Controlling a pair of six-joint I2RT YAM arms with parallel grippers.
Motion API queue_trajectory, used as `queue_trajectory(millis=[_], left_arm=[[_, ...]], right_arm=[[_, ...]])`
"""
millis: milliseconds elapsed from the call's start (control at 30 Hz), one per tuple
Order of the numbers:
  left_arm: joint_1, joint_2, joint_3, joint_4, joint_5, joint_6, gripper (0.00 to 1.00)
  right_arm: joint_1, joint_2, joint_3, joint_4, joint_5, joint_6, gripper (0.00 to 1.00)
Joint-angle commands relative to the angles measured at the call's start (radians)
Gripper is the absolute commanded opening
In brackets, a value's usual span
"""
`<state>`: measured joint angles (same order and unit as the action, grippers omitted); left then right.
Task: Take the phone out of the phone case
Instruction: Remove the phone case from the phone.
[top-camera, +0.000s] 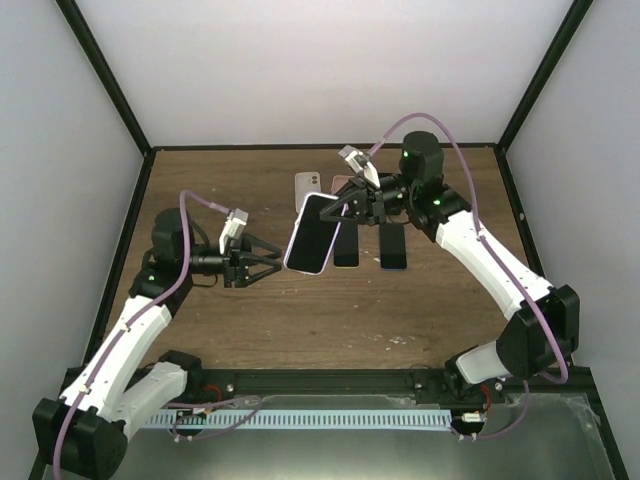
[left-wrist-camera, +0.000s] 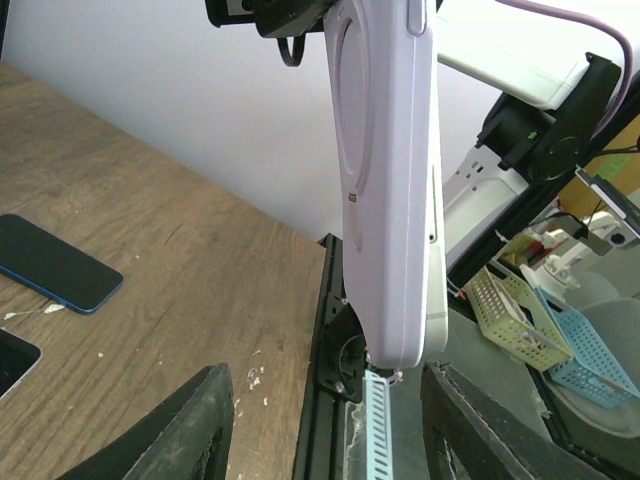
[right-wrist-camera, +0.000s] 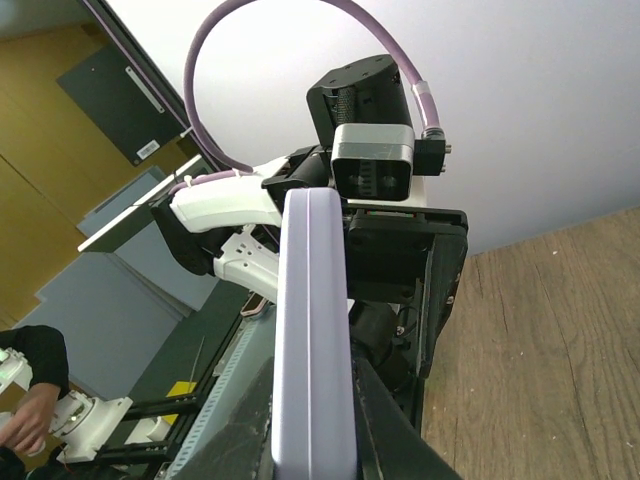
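Note:
My right gripper (top-camera: 345, 205) is shut on the top end of the phone (top-camera: 312, 235), which hangs tilted above the table, dark screen up, inside its lavender phone case (left-wrist-camera: 385, 180). In the left wrist view the case's back faces me, and a pale strip of the phone's edge (left-wrist-camera: 436, 300) shows along its right side. My left gripper (top-camera: 277, 258) is open, and the phone's lower end sits just beyond and between its fingertips (left-wrist-camera: 190, 430) without touching them. The right wrist view shows the case (right-wrist-camera: 313, 340) edge-on, clamped between both fingers (right-wrist-camera: 385, 430).
Behind the held phone, a dark phone (top-camera: 346, 243) and a blue-edged phone (top-camera: 393, 247) lie flat on the wooden table. A white case (top-camera: 306, 186) and a pink one (top-camera: 345, 182) lie further back. Plastic baskets (left-wrist-camera: 510, 315) sit off the table's near edge.

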<state>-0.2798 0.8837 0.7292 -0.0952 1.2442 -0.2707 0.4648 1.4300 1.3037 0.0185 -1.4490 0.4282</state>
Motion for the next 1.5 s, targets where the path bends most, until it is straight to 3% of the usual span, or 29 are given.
queue_trajectory(millis=[0, 367, 633, 833, 1133, 1233, 1467], left_arm=[[-0.010, 0.003, 0.012, 0.029, 0.012, -0.009, 0.52], [-0.019, 0.004, 0.005, 0.028, 0.004, -0.001, 0.54], [-0.019, 0.027, 0.006, -0.026, -0.086, 0.043, 0.48], [0.006, 0.064, -0.007, -0.035, -0.120, 0.057, 0.43], [0.024, 0.120, -0.011, -0.019, -0.139, 0.047, 0.38], [0.024, 0.131, 0.010, -0.058, -0.196, 0.080, 0.33], [-0.030, 0.129, 0.069, -0.044, -0.112, 0.054, 0.30]], right_arm=[[0.016, -0.001, 0.002, 0.054, -0.003, 0.020, 0.01], [0.036, 0.018, 0.006, 0.067, 0.000, 0.024, 0.01], [0.055, 0.014, -0.004, 0.143, -0.060, 0.091, 0.01], [0.070, -0.001, -0.033, 0.303, -0.128, 0.226, 0.01], [0.089, -0.021, -0.027, 0.313, -0.154, 0.238, 0.01], [0.094, -0.023, -0.032, 0.301, -0.144, 0.227, 0.01], [0.115, 0.023, -0.001, 0.027, -0.039, -0.021, 0.01]])
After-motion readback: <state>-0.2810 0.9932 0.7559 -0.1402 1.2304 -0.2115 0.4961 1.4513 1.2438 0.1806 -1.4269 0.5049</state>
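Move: The loosened lower-left corner of the lilac phone case hangs about 3 cm to the left gripper's right, roughly 1 cm back and level. The held phone's middle is some 8 cm to its right, 2 cm ahead and 4 cm up. The nearer black phone lies on the table about 17 cm ahead, 16 cm right and 30 cm below. From the right gripper, that case corner is some 8 cm left, 5 cm back and 8 cm down. Bring the left gripper about 2 cm forward and 2 cm down at the case's lower corner, narrowing its half-open fingers to about a third. Close around the case edge with one finger between case and phone, easing the edge off the phone. Keep the right grip on the upper right corner while that hand gives about 1 cm left and down. ##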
